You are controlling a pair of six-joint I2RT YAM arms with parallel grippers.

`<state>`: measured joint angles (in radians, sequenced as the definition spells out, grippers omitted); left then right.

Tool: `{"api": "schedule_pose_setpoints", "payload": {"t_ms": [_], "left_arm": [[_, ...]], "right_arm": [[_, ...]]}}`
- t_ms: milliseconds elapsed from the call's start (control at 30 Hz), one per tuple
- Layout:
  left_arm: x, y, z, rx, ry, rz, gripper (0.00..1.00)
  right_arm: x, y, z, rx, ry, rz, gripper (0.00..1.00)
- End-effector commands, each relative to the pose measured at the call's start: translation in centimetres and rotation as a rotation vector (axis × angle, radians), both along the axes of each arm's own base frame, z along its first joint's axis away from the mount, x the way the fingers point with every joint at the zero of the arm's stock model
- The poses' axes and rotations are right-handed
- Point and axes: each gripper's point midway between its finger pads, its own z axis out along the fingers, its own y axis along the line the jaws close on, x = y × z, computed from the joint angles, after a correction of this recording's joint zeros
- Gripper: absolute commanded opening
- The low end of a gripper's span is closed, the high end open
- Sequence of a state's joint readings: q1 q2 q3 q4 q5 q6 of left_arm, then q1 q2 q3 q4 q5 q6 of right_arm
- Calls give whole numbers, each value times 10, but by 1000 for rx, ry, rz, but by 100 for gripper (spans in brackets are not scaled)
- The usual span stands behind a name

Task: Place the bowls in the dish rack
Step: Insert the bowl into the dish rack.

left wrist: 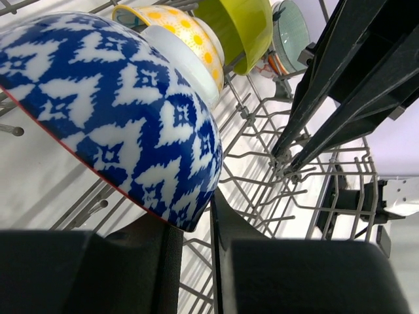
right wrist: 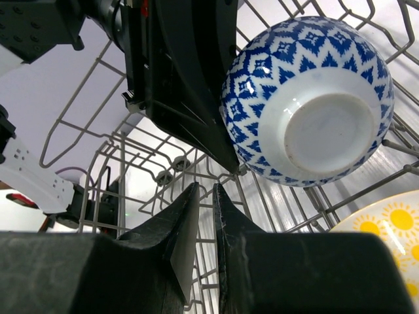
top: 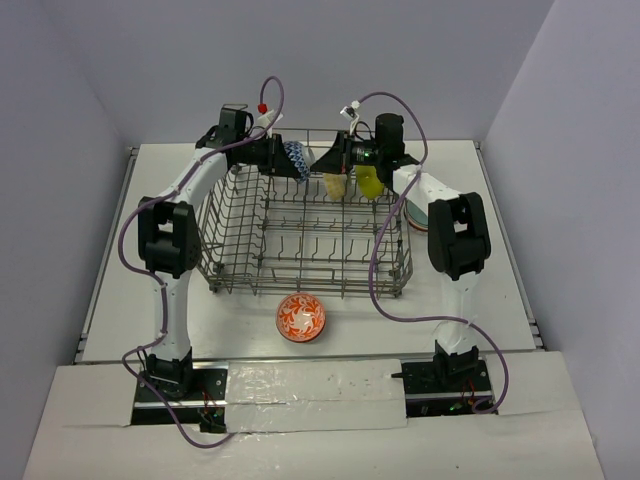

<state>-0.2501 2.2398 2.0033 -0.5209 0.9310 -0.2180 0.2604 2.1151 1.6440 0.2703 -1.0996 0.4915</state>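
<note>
The grey wire dish rack (top: 232, 262) stands mid-table. At its back edge a blue-and-white patterned bowl (top: 296, 158) (left wrist: 118, 111) (right wrist: 308, 98) stands on its side on the wires. My left gripper (top: 283, 160) (left wrist: 196, 212) has that bowl's rim between its jaws. They stand a little apart, and a gap shows beside the rim. A pale yellow sun-patterned bowl (top: 337, 186) (left wrist: 190, 39) and a lime bowl (top: 368, 181) (left wrist: 245, 23) stand on edge to its right. My right gripper (top: 330, 160) (right wrist: 205, 190) hangs over the rack wires, jaws narrowly apart and empty.
A red-and-white patterned bowl (top: 300, 317) sits on the table in front of the rack. More bowls (top: 412, 205) are stacked just outside the rack's right wall, behind my right arm. The two grippers are close together at the rack's back edge.
</note>
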Motion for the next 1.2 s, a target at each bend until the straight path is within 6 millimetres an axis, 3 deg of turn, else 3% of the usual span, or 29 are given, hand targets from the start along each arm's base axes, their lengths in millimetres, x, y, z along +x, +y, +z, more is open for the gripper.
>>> {"api": "schedule_pose_setpoints", "payload": {"t_ms": [0, 333, 567, 633, 900, 1000, 1100, 1167], "left_arm": [[-10, 0, -21, 69, 75, 6, 11], [-16, 11, -30, 143, 129, 40, 27], [-24, 20, -44, 180, 171, 67, 29], [-25, 22, -46, 193, 176, 73, 47], [-25, 27, -51, 231, 182, 92, 52], [-26, 28, -45, 228, 173, 96, 67], [-22, 30, -29, 227, 128, 127, 73], [-17, 31, -7, 225, 72, 150, 74]], "right_arm": [[-1, 0, 45, 19, -118, 6, 22], [0, -3, 44, 2, -115, -6, 21], [-2, -7, 52, -3, -132, -12, 21], [-3, -8, 50, -12, -126, -17, 21], [-8, -15, 50, -20, -132, -19, 22], [-10, -17, 53, -15, -139, -20, 22], [-13, -19, 60, -10, -146, -21, 23], [-16, -21, 68, -9, -162, -24, 23]]}}
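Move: The left gripper pinches the tilted blue-and-white bowl by its rim; the rack slot for it lies some 2 cm back, 2 cm right and 7 cm below this hand. About 8 cm right of that slot and level with it front to back stands the sunflower bowl, with the green bowl about 7 cm farther right. From the shut right gripper, the slot lies about 4 cm left, 3 cm back and 10 cm below. Bring the left gripper down about 6 cm, easing left and then back some 2.5 cm each, to set the blue-and-white bowl between the tines, tipping the fingertips more steeply down. Let go of the rim on the way down and open wide. Keep the right gripper shut beside the bowl, then raise it about 2.5 cm. ##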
